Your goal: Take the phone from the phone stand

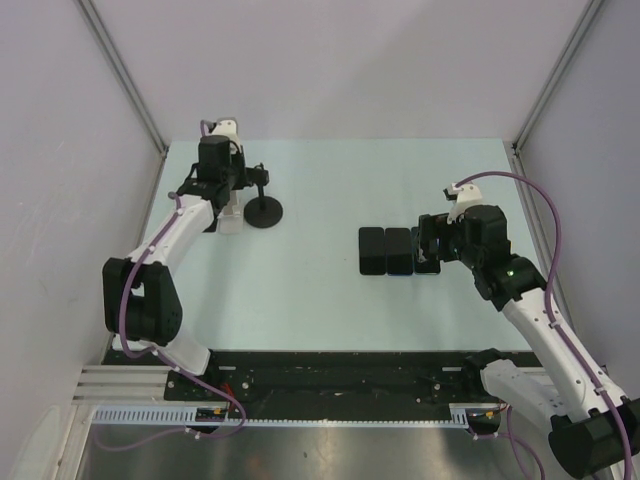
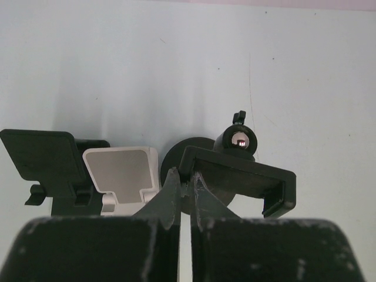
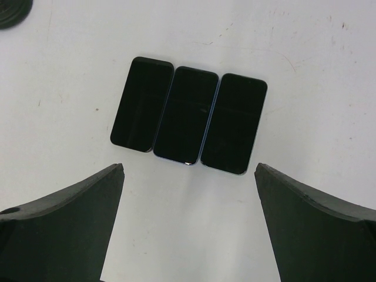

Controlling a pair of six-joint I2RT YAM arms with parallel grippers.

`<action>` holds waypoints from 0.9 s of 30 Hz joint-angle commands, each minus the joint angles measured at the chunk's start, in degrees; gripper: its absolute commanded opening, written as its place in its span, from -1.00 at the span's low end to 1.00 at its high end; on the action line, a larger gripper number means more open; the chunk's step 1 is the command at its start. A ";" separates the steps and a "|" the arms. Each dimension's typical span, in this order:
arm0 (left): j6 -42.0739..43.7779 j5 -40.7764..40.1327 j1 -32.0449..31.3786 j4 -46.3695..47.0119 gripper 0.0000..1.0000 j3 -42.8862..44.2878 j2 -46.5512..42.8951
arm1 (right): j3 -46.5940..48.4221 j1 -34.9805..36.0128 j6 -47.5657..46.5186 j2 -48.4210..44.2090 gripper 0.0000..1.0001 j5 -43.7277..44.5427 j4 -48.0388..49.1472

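Three black phones (image 3: pixel 188 114) lie flat side by side on the table, also in the top view (image 1: pixel 385 250). My right gripper (image 3: pixel 189 167) is open and empty, hovering just on the near side of them; in the top view (image 1: pixel 430 243) it covers part of the rightmost phone. My left gripper (image 2: pixel 187 176) is shut on the corner of the empty cradle of a black phone stand (image 2: pixel 241 176) with a round base (image 1: pixel 264 213). No phone shows on any stand.
A white stand (image 2: pixel 120 170) and another black stand (image 2: pixel 44 154) sit just left of the held one, near the table's far left edge (image 1: pixel 165 170). The enclosure walls rise on both sides.
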 commanded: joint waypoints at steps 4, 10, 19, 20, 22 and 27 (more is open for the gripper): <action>-2.73 1.25 0.33 10.73 -0.99 -4.37 -2.25 | 2.56 -0.21 1.13 -0.18 0.99 1.27 1.29; -3.09 1.25 0.33 10.91 -0.68 -7.10 -4.53 | 2.56 -0.30 1.31 -1.14 0.98 1.28 0.94; 0.16 -0.33 0.33 10.65 -0.69 -6.76 -6.30 | 2.56 -0.30 1.13 -3.16 0.98 1.45 -0.99; 0.43 -0.42 0.33 10.73 -0.69 -6.75 -6.12 | 2.56 -0.30 1.31 -3.25 0.99 1.28 -1.17; 0.78 -0.51 0.33 10.65 -0.66 -6.93 -5.68 | 2.56 -0.30 1.31 -3.78 0.98 1.01 -1.52; 0.61 0.46 0.33 10.12 -0.10 -7.54 -6.73 | 2.56 -0.30 1.48 -5.36 0.99 1.10 -2.14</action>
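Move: The left hand already pinches the round-base phone stand by the left end of its cradle. The table spot for its base lies about 16 cm below this hand, some 4 cm to its right and 2 cm ahead. The white stand is roughly 7 cm to the hand's left, level with it and 11 cm lower; the black stand is about 14 cm left, 1 cm ahead. From the idle right hand the spot is about 20 cm ahead, 45 cm left and 16 cm below. Straight down goes the left hand, just over 1 cm, bringing the round-base stand onto the table to the right of the white stand. Its shut fingers then part from the cradle's left end, first a crack and then to about a third open, letting go while the hand eases back about 1 cm. ##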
